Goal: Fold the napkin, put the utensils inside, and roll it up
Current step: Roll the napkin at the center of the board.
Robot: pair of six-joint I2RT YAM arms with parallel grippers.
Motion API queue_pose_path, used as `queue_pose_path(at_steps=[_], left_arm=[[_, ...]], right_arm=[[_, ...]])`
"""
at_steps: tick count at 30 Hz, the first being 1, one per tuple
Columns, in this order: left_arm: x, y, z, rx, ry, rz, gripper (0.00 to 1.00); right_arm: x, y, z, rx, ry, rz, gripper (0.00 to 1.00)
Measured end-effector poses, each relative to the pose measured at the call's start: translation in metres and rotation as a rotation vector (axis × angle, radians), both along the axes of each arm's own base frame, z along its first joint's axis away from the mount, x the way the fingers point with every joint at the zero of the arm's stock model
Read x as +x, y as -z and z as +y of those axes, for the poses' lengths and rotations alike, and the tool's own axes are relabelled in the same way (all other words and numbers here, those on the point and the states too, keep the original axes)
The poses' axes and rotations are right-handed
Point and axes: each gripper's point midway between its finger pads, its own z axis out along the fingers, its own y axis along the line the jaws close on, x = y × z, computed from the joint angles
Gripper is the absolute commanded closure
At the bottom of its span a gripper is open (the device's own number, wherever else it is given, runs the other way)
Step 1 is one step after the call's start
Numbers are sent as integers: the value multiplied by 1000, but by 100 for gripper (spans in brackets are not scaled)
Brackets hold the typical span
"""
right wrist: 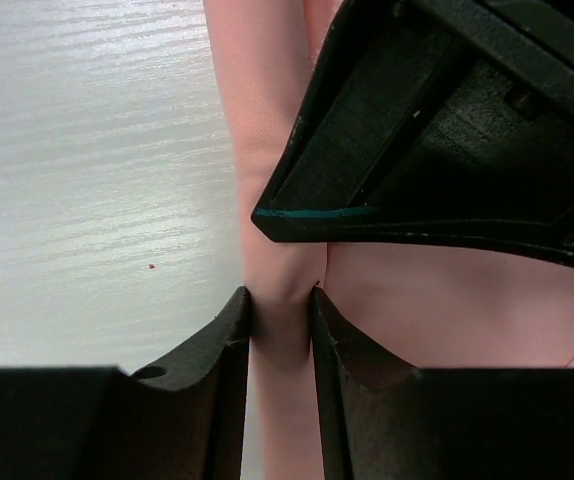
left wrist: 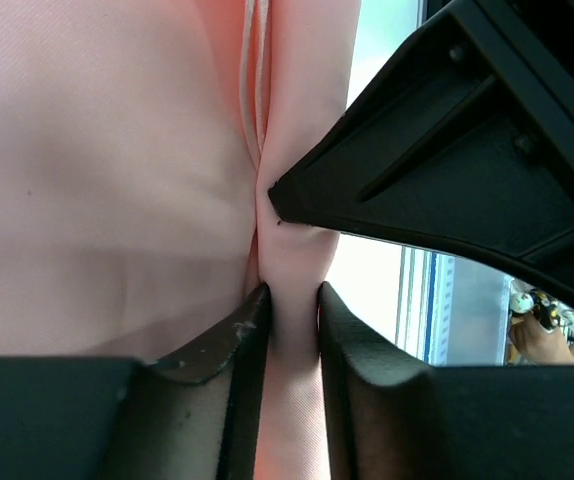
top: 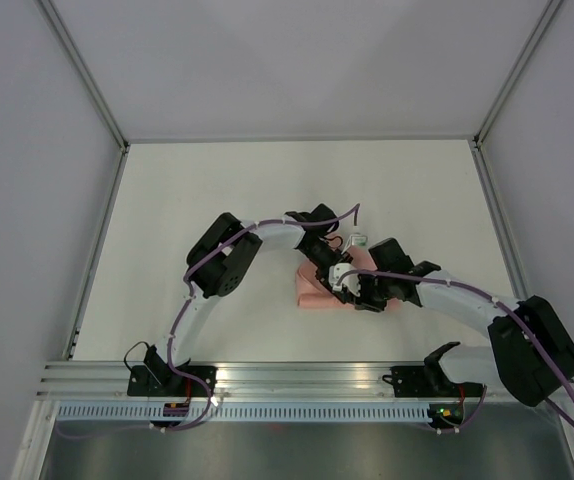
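Note:
The pale pink napkin [top: 312,294] lies bunched into a small folded bundle at the table's middle, under both wrists. In the left wrist view a rolled edge of the napkin [left wrist: 292,200] runs up between the two fingers, and my left gripper [left wrist: 292,296] is opening around it. In the right wrist view my right gripper [right wrist: 281,296] pinches a similar pink roll of the napkin [right wrist: 267,150], its fingers tight against both sides. The two grippers [top: 345,280] meet almost nose to nose over the bundle. The utensils are hidden.
The other arm's black gripper body fills the upper right of each wrist view [left wrist: 457,160] [right wrist: 447,140]. White table [top: 217,190] surrounds the bundle, with grey walls around it and a metal rail [top: 297,378] along the near edge.

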Motion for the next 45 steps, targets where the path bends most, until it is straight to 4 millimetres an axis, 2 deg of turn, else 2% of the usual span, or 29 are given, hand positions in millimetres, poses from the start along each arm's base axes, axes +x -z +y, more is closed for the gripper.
queue_pose_path(at_steps=[8,14,21,24,26,30,33,36,40,45], left_arm=[[16,-8,5,33,-51,-88,56],[55,-16,21,58,-179,-243,55],[104,-48,57,41,-426,-411,54],[119,-64,70,27,-547,-507,54],[122,-74,76,11,-611,-557,54],[121,-101,88,-59,-719,-655,53],[117,-118,94,-113,-785,-747,48],[105,-125,95,-145,-830,-832,45],[79,-123,79,-150,-798,-957,44],[37,-115,45,-156,-648,-1123,43]], right_arm=[[5,0,5,-31,-24,69,83],[9,-1,6,-36,-44,186,85],[13,0,5,-19,-55,384,85],[15,0,5,-7,-55,469,86],[16,0,4,6,-47,533,86],[19,0,3,39,-20,657,86],[21,1,2,56,1,732,86],[22,1,2,69,23,806,86],[21,1,2,78,44,873,86],[20,1,2,70,57,926,86]])
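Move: The left hand's fingers are still around the napkin roll near its middle, with the roll's midpoint about 2 cm to the right and its left end some 9 cm to the left. The right hand holds the roll a few centimetres farther right, with the roll's midpoint about 1 cm to its left. The flat, unrolled part of the napkin is centred about 7 cm ahead of both hands, some 3 cm right of the left hand and level sideways with the right. The right hand keeps its pinch on the roll and turns it over away from the base, tipping some 50 degrees while creeping about 2 cm forward at table height towards the flat cloth. The left fingers open wider and come free of the roll, drawing about 12 cm forward and 9 cm left as they rise to some 12 cm up, then coming back and to the right over the napkin as the wrist swings round from pointing back to pointing forward, right and down, still open and high. ##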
